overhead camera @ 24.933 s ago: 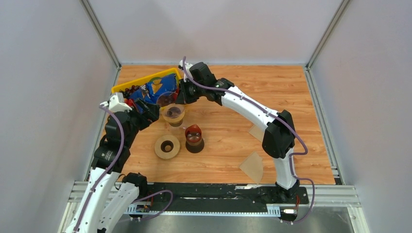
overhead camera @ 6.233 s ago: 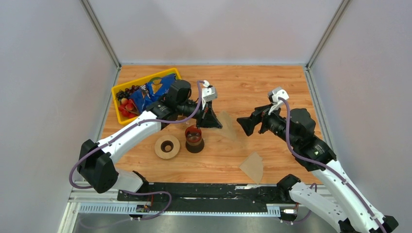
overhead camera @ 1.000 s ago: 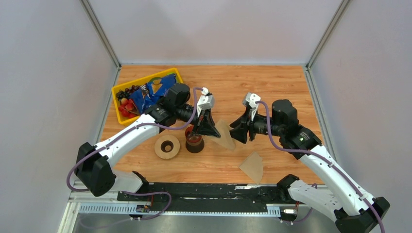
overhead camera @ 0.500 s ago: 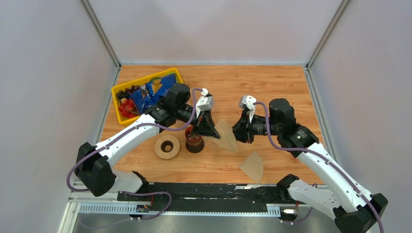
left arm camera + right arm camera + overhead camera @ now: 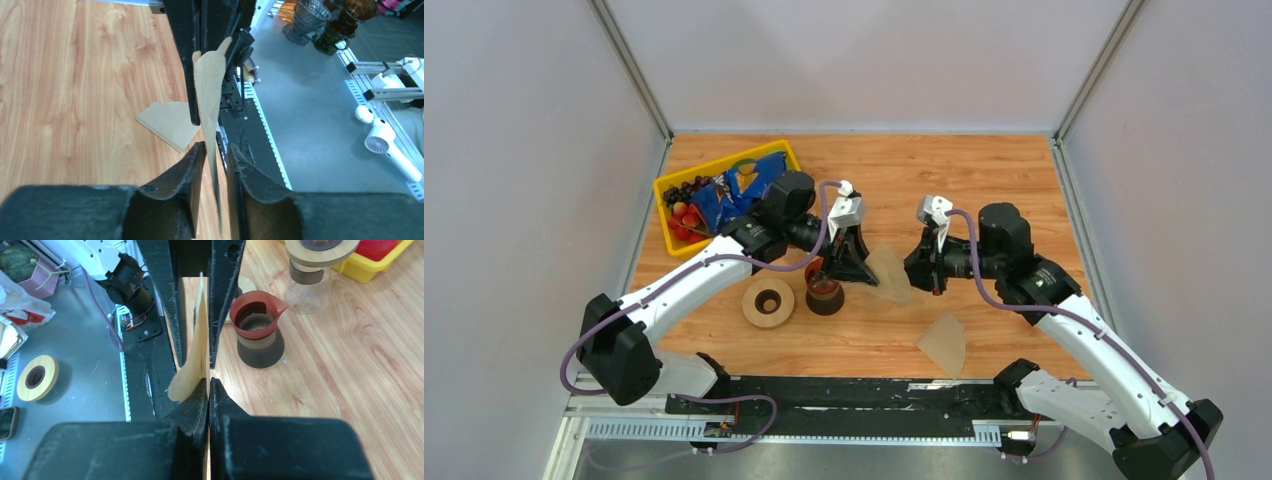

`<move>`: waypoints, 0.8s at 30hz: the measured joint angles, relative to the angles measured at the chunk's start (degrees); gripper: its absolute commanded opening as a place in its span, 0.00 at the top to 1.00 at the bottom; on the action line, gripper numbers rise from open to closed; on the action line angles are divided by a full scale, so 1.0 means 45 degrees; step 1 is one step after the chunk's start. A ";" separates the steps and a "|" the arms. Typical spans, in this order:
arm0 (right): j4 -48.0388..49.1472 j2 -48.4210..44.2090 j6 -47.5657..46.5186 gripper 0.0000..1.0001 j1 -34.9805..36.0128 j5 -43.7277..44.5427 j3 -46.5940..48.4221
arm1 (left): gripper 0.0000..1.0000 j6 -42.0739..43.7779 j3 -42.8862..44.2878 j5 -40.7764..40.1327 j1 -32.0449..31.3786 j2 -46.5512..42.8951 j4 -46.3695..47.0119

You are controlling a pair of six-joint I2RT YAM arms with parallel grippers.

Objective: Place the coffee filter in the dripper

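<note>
The coffee filter, a thin tan paper fan, hangs edge-on in the air between my two grippers. My right gripper is shut on its right edge; in the right wrist view the paper runs up from the pinched fingertips of that gripper. My left gripper stands slightly open around the filter's other end, with a gap beside the paper. The dripper, clear with a wooden collar, sits on a clear glass server behind the left gripper. In the top view the left arm hides it.
A dark red-brown server on a black base stands just under the left gripper, with a tan ring disc to its left. A second paper filter lies flat near the front edge. A yellow basket of snacks sits back left.
My right gripper has moved left onto the filter's edge and shut on it. My left gripper's jaws, shut on the filter before, have parted a little.
</note>
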 measured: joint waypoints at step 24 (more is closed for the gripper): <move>0.0141 -0.0034 0.2030 1.00 0.0005 0.7796 0.0000 | 0.00 -0.5736 0.2414 -0.9777 -0.0010 -0.0665 -0.0486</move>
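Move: Over on the left sits the clear dripper on its glass server, some 15 cm ahead of the right hand, 26 cm to its left and about 8 cm below. From that hand the red-rimmed carafe is about 3 cm ahead, 19 cm left and 16 cm lower; the spare filter lies some 8 cm back, 10 cm right and 22 cm down. The left hand has the held filter's middle level with it, about 1 cm ahead and 5 cm right. Freeing the filter to the right hand, the left opens its already parting fingers fully, then swings forward about 11 cm, rising some 6 cm and turning counter-clockwise about 45 degrees. The right keeps its shut pinch and carries the filter forward and rightward, off from the left fingers, turning some 35 degrees clockwise. ##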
